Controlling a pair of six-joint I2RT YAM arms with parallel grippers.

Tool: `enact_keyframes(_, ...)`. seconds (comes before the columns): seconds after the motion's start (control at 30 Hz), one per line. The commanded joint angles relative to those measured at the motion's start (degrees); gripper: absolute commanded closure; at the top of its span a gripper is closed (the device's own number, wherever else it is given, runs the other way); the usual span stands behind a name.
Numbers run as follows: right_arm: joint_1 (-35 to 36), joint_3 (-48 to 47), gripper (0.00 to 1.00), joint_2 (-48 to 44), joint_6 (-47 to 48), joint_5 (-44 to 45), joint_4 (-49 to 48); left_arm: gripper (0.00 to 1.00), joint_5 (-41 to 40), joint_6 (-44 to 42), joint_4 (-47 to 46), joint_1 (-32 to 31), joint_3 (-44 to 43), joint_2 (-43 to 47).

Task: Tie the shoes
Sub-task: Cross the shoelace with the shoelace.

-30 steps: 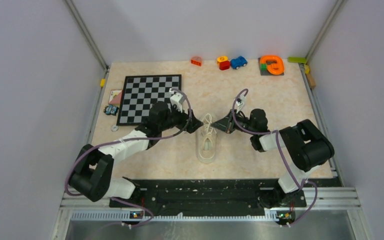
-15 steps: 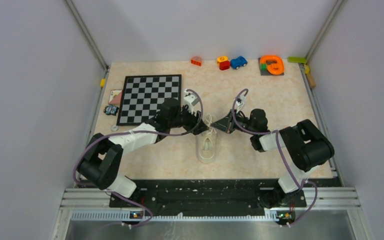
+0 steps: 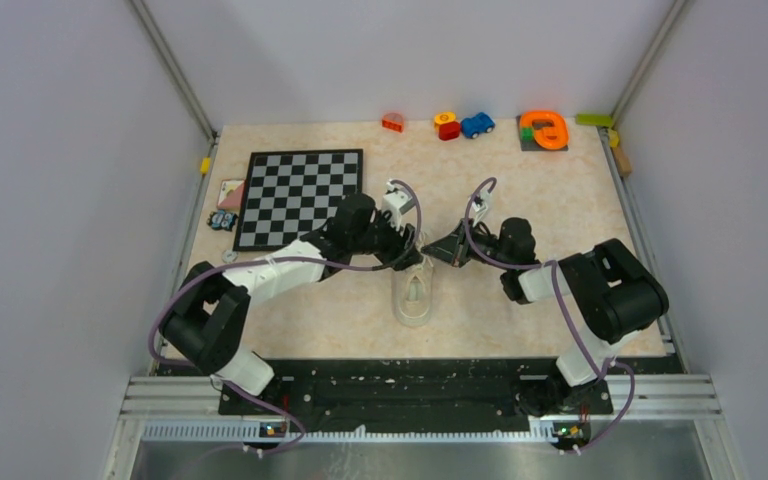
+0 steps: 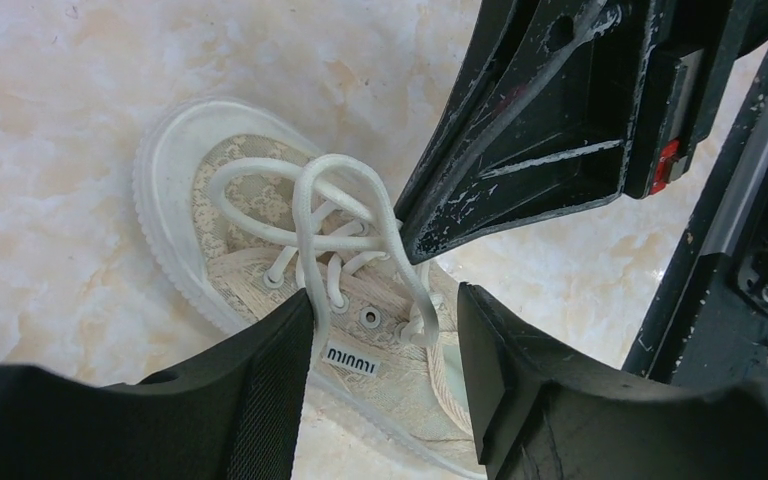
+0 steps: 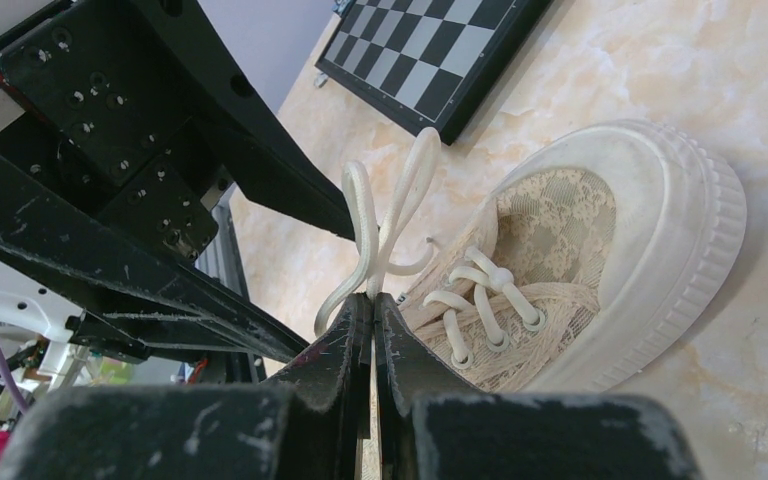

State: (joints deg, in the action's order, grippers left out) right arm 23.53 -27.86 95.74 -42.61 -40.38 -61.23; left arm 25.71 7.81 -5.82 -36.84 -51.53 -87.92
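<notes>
The cream lace-pattern shoe (image 3: 415, 292) lies mid-table with its toe toward the far side. My right gripper (image 3: 438, 250) is shut on a white lace loop (image 5: 390, 215) and holds it up over the eyelets; its tips (image 5: 372, 300) pinch the base of the loop. My left gripper (image 3: 407, 255) hovers over the shoe (image 4: 250, 200) from the left. Its jaws (image 4: 385, 310) stand open astride the laces (image 4: 335, 200), and one strand runs along its left finger (image 4: 270, 380). The right gripper's shut tip (image 4: 415, 235) sits just beyond my left jaws.
A chessboard (image 3: 300, 195) lies at the left rear, with cards and small pieces (image 3: 226, 205) beside its left edge. Toys (image 3: 460, 124) and an orange piece (image 3: 544, 130) line the far edge. The two arms almost touch over the shoe.
My left arm swung right from the chessboard's corner to the shoe, and its jaws narrowed. The right gripper stayed put, still holding the lace loop.
</notes>
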Motion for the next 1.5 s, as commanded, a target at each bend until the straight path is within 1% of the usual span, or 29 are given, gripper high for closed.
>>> enact_keyframes(0.0,0.7,-1.3,1.0,-1.3,0.3,-0.8,-2.5,0.42,-3.3,-3.1,3.5,-1.6,-3.6,-0.8)
enact_keyframes(0.1,0.8,-1.3,1.0,-1.3,0.2,-0.9,-2.6,0.45,-4.8,-3.9,5.0,-2.3,-4.6,-1.3)
enact_keyframes(0.2,0.8,-1.3,1.0,-1.3,0.2,-0.9,-2.7,0.53,-5.9,-4.2,5.6,-2.6,-5.1,-1.5)
enact_keyframes(0.27,0.7,-1.3,1.0,-1.3,0.1,-1.0,-2.7,0.61,-6.1,-4.3,5.6,-2.7,-5.4,-1.5)
enact_keyframes(0.33,0.7,-1.3,1.0,-1.3,0.1,-1.0,-2.7,0.68,-6.0,-4.6,7.4,-2.9,-5.9,-1.7)
enact_keyframes(0.5,0.8,-1.3,1.0,-1.3,-0.1,-1.1,-2.9,0.76,-5.0,-5.5,8.7,-3.1,-6.9,-2.4)
enact_keyframes(0.57,0.8,-1.2,1.0,-1.3,-0.1,-1.1,-2.9,0.81,-5.3,-5.9,9.1,-3.2,-7.0,-2.3)
enact_keyframes(0.67,0.7,-1.1,1.0,-1.3,-0.3,-1.1,-3.0,0.96,-5.7,-6.6,10.2,-3.2,-7.2,-2.0)
enact_keyframes(0.7,0.7,-1.1,1.0,-1.2,-0.4,-1.1,-3.1,0.99,-5.9,-6.8,11.0,-3.2,-7.4,-2.0)
enact_keyframes(0.87,0.3,-0.5,1.0,-0.9,-1.3,-1.3,-4.6,1.0,-7.2,-7.3,13.0,-3.3,-7.5,-1.7)
enact_keyframes(1.1,-0.2,0.0,1.0,2.5,-5.8,-3.3,-12.1,1.0,-7.0,-7.3,11.5,-3.3,-5.6,-0.3)
enact_keyframes(1.2,-0.3,-0.4,1.0,2.8,-6.0,-3.1,-11.5,1.0,-7.0,-8.9,11.7,-3.4,-5.4,-0.1)
enact_keyframes(1.47,-0.2,-0.7,0.94,2.8,-5.6,-2.8,-9.9,1.0,-6.6,-10.1,9.9,-4.0,-4.5,0.3)
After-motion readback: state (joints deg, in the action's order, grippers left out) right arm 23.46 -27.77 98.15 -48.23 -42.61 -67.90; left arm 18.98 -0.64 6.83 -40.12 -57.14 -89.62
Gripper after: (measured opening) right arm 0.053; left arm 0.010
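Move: Just off the left fingertips, inside the open gap, hangs the small shoelace loop, about 1 cm to the right of the hand point and 1 cm lower. The right gripper's tips are some 3 cm to the left hand's right and 1 cm farther out; the shoe's middle lies about 3 cm back, 1 cm left and 8 cm below the left hand. From the right hand, that loop is some 2 cm left and 1 cm back, about level. Closing its fingers from a little over half open to shut, the left hand pinches the small loop of shoelace beside the right gripper's tips, while sinking about 1.5 cm and tipping its fingers some 10 degrees further down. The right hand waits with its own pinch kept on the crossed laces, then lifts about 1 cm near the end. ##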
